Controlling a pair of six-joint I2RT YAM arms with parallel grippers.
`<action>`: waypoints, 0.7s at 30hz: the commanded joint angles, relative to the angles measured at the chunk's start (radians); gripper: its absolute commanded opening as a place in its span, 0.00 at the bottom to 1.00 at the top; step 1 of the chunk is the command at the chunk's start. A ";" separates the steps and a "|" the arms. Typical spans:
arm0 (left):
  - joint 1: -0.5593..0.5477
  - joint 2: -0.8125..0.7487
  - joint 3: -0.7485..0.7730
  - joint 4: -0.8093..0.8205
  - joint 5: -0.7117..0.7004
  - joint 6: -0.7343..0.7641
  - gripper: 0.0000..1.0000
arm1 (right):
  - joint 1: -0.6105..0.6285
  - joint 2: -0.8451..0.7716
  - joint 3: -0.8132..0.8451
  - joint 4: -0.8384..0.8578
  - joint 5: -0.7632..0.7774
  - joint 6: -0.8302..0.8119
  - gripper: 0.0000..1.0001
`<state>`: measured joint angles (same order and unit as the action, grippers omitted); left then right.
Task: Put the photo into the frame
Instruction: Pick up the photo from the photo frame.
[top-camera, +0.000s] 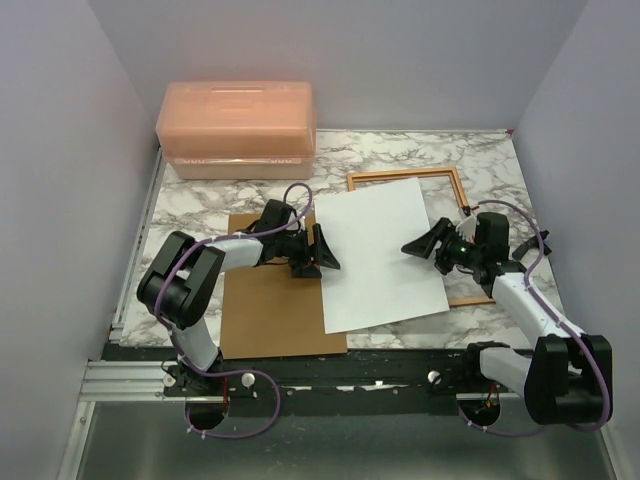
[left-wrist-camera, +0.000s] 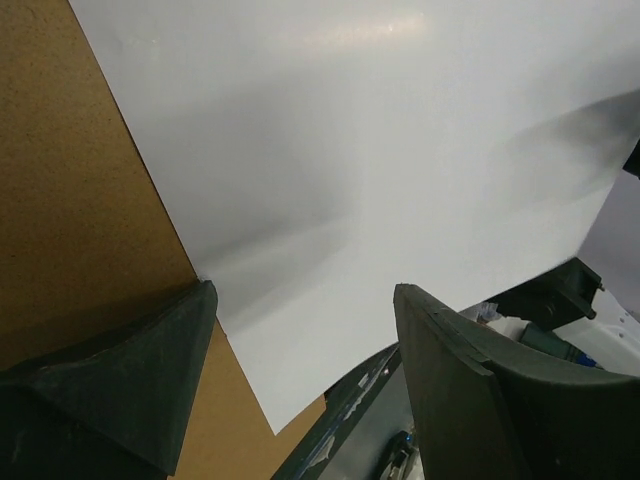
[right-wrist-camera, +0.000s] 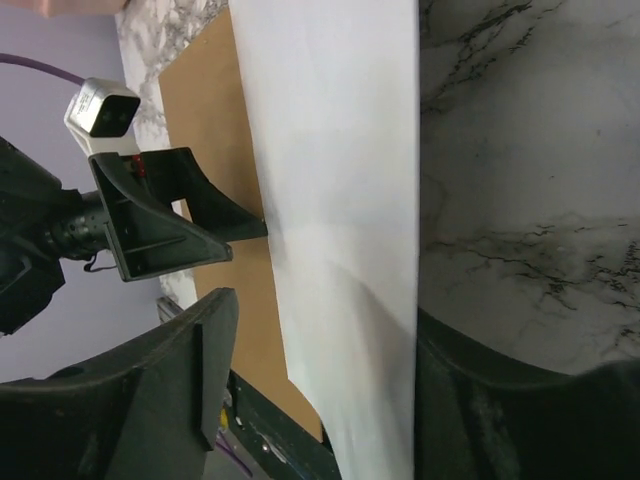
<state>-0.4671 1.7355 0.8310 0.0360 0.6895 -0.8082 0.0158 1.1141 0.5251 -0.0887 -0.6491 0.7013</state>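
Observation:
The photo (top-camera: 380, 255) lies white back up in the middle of the table. It covers the left part of the orange frame (top-camera: 405, 176) and overlaps the right edge of the brown backing board (top-camera: 270, 310). My left gripper (top-camera: 318, 258) is at the photo's left edge, open, with the photo (left-wrist-camera: 380, 150) and board (left-wrist-camera: 80, 200) seen between its fingers (left-wrist-camera: 150, 370). My right gripper (top-camera: 428, 250) is at the photo's right edge, its jaws apart on either side of that edge (right-wrist-camera: 350, 250). One finger (right-wrist-camera: 170, 380) is above the sheet and the other is over the marble.
A translucent pink box (top-camera: 237, 128) stands at the back left. The marble table (top-camera: 200, 205) is walled in on the left, back and right. A black rail (top-camera: 330, 365) runs along the near edge by the arm bases.

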 joint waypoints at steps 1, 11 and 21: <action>-0.007 0.015 -0.001 -0.073 -0.067 0.056 0.74 | 0.000 -0.010 0.001 0.021 -0.031 0.018 0.59; -0.042 -0.062 0.067 -0.218 -0.183 0.100 0.77 | 0.000 -0.116 0.286 -0.273 0.211 -0.070 0.08; -0.232 0.003 0.367 -0.459 -0.477 0.060 0.76 | 0.000 -0.268 0.648 -0.526 0.671 -0.145 0.01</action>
<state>-0.6159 1.6817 1.0481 -0.2733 0.4011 -0.7448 0.0158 0.8761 1.0962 -0.4706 -0.2176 0.6060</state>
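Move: The photo's right edge already stands between the right gripper's open fingers. The photo's middle is about 10 cm to that hand's left, level with it fore and aft and about 4 cm below. The frame's middle lies some 2 cm ahead and about 9 cm below, straight under the hand. From the left gripper, the photo's middle is about 15 cm to the right and 2 cm ahead, and the backing board's middle 9 cm left, 5 cm back and 3 cm lower. Shut the right fingers on the photo's right edge, then lift it fast, some 22 cm up and about 7 cm to the right, tipping the fingers upward by roughly 25 degrees while turning them clockwise. Let the left gripper, still open, rise about 3 cm and ease 2 cm right, rolling slightly. ##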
